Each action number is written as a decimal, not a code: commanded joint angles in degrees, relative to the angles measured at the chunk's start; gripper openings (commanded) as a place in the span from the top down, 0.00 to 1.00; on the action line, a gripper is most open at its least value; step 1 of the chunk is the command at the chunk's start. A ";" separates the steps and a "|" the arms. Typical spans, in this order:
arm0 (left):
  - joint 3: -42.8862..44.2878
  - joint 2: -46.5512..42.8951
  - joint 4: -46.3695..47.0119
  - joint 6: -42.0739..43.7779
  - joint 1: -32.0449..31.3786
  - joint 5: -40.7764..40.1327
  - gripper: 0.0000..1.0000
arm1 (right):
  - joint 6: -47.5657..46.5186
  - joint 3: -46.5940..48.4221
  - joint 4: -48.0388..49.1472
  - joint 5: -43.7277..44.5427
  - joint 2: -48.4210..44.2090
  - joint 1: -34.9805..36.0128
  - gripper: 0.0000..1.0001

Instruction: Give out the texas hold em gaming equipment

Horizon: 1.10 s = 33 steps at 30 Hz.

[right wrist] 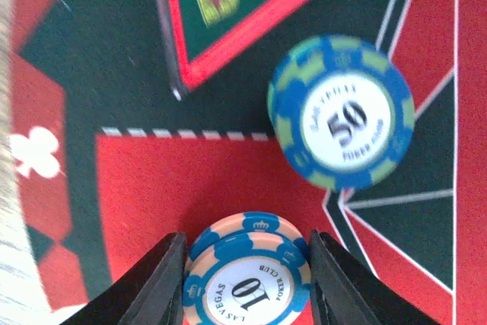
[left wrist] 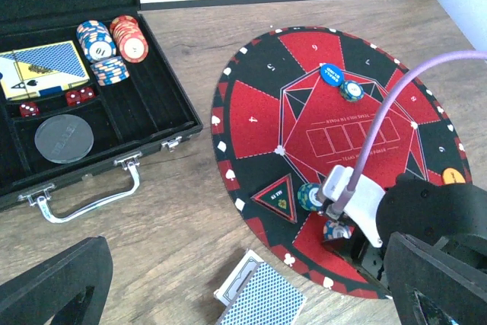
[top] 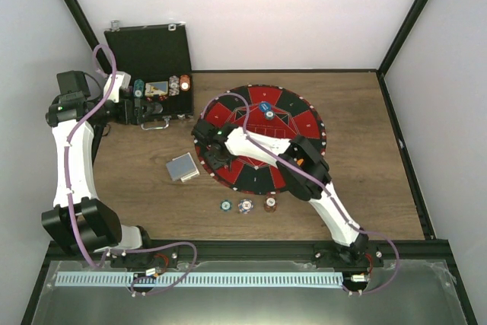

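My right gripper (right wrist: 247, 264) is low over the red-and-black mat (top: 304, 123), its fingers (right wrist: 163, 279) pressed on both sides of a small stack of blue-and-peach "10" poker chips (right wrist: 247, 279), which also shows as the held stack (left wrist: 337, 229). Just beyond lies a blue-green "50" chip (right wrist: 342, 112). A blue marker disc (left wrist: 332, 74) and one chip (left wrist: 351, 90) lie at the mat's far side, an orange disc (left wrist: 453, 176) at its right. Three chips (top: 245, 205) sit in a row on the wood. My left gripper (top: 156, 109) stands open by the case, with nothing in it.
The open black case (top: 148, 51) at the back left holds chip stacks (left wrist: 114, 43), a card box (left wrist: 42, 70), red dice (left wrist: 76, 97) and a grey disc. A blue-backed card deck (top: 183, 167) lies on the wood left of the mat. A green triangular plaque (left wrist: 278, 197) rests on the mat.
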 commanded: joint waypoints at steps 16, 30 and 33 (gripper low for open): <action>1.28 -0.81 -0.42 0.10 0.33 1.83 0.00 | -0.67 5.95 -4.72 -0.81 -1.67 -0.41 0.37; 1.44 -1.08 -0.59 0.35 0.37 1.68 0.00 | 4.17 -23.41 -2.31 -2.68 -27.77 6.81 0.15; 1.38 -1.08 -0.51 0.24 0.32 1.75 0.00 | 6.08 -29.16 -1.45 -4.07 -31.25 9.39 0.11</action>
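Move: The right hand already grips the 10-marked chips just above mat level. Their drop spot on the red sector lies about 1 cm ahead and 2 cm left, roughly 1 cm below. The 50 chip sits some 5 cm ahead and 1 cm left, the all-in triangle 6 cm ahead and 5 cm left; the middle chip stack waits 13 cm back and 6 cm right. From the left hand the drop spot is about 22 cm right, 2 cm back and 27 cm below. Still pinching the 10-marked chips, the right hand eases about 2 cm left and a little forward, almost level, stops just short of the 50 chip and opens its fingers to let go of them on the red sector. It then lifts some 9 cm while swinging back and somewhat right, about 12 cm, towards the middle chip stack, fingers spreading nearly wide. ##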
